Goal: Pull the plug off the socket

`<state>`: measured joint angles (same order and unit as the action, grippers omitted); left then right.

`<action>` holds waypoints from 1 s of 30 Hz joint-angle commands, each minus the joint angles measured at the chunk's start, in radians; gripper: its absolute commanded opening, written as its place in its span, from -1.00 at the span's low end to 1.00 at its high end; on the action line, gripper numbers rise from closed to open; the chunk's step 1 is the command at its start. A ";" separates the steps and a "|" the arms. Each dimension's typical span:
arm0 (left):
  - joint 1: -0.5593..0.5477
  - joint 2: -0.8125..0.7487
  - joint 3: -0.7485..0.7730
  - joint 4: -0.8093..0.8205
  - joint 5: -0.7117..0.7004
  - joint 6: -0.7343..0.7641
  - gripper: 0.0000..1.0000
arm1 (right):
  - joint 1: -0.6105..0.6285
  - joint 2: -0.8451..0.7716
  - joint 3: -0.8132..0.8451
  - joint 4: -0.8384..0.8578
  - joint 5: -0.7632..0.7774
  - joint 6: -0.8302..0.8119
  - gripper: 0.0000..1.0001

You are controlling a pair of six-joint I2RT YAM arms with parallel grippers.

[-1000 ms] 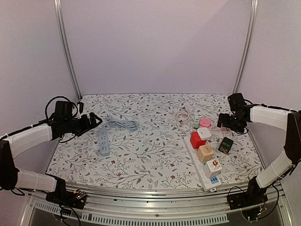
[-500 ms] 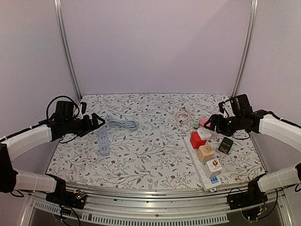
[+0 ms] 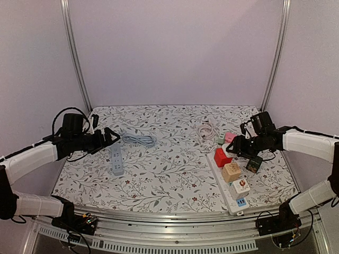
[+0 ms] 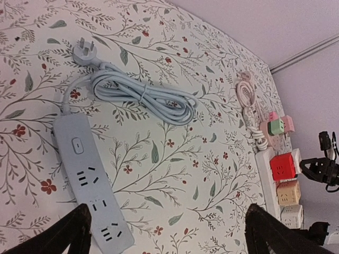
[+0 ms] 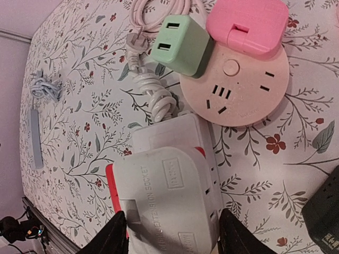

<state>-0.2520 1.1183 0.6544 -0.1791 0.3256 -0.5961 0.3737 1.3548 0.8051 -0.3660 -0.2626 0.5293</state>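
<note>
A white plug block (image 5: 169, 201) marked as an extension socket sits on top of a red cube (image 3: 221, 157) plugged into the long white power strip (image 3: 226, 188). My right gripper (image 5: 172, 241) straddles this white block (image 3: 230, 149); its dark fingers (image 5: 114, 238) press against both of its sides. Only a sliver of the red cube (image 5: 109, 177) shows beneath it. My left gripper (image 4: 164, 233) hangs wide open above the cloth, next to a grey power strip (image 4: 90, 185), with nothing between its fingers. From above, the left gripper (image 3: 111, 136) hovers at the far left.
On the white strip also stand a beige cube and a white cube. A round pink socket (image 5: 238, 90) carries a green plug (image 5: 180, 42) and a pink plug (image 5: 246, 24). A dark green adapter (image 3: 254, 163) lies to the right. The grey cable coil (image 4: 143, 98) lies at the back left.
My right arm has swung in from the right edge and come down over the white plug block, its fingers closing onto its sides. The left arm has barely moved.
</note>
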 commanded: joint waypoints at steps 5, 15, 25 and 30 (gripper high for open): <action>-0.017 -0.003 -0.020 -0.013 -0.004 -0.001 0.99 | 0.071 -0.092 0.012 0.002 0.026 0.051 -0.10; -0.021 0.002 -0.026 -0.007 -0.004 -0.001 0.99 | 0.159 -0.042 0.037 -0.010 0.157 0.031 -0.26; -0.026 -0.001 -0.036 -0.007 -0.007 -0.007 0.99 | 0.260 0.022 0.090 -0.005 0.239 0.005 -0.40; -0.028 -0.003 -0.036 -0.005 -0.005 -0.008 0.99 | 0.290 0.062 0.116 -0.003 0.232 -0.009 -0.44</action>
<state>-0.2661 1.1187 0.6384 -0.1783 0.3248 -0.6022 0.6292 1.3766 0.8860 -0.3668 -0.0357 0.5423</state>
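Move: The white plug stands right between the right hand's fingertips, about 1 cm ahead and 1 cm left, its middle roughly 1 cm below, stacked on the red cube some 6 cm down. From the plug, the green plug lies about 8 cm farther out, the wooden cube about 6 cm nearer and 2 cm right, and the black plug about 9 cm right and 2 cm nearer. From the left hand it is some 35 cm right, level, about 6 cm lower. The right hand closes its fingers from a bit over half open to under a third, pinching the white plug above the red cube while it rises about 3 cm and eases slightly back. It then carries on to the left, about 5.5 cm in all, sinking a little and turning some 10 degrees, so that it tilts the white plug and drags the red cube and the strip's far end along. ##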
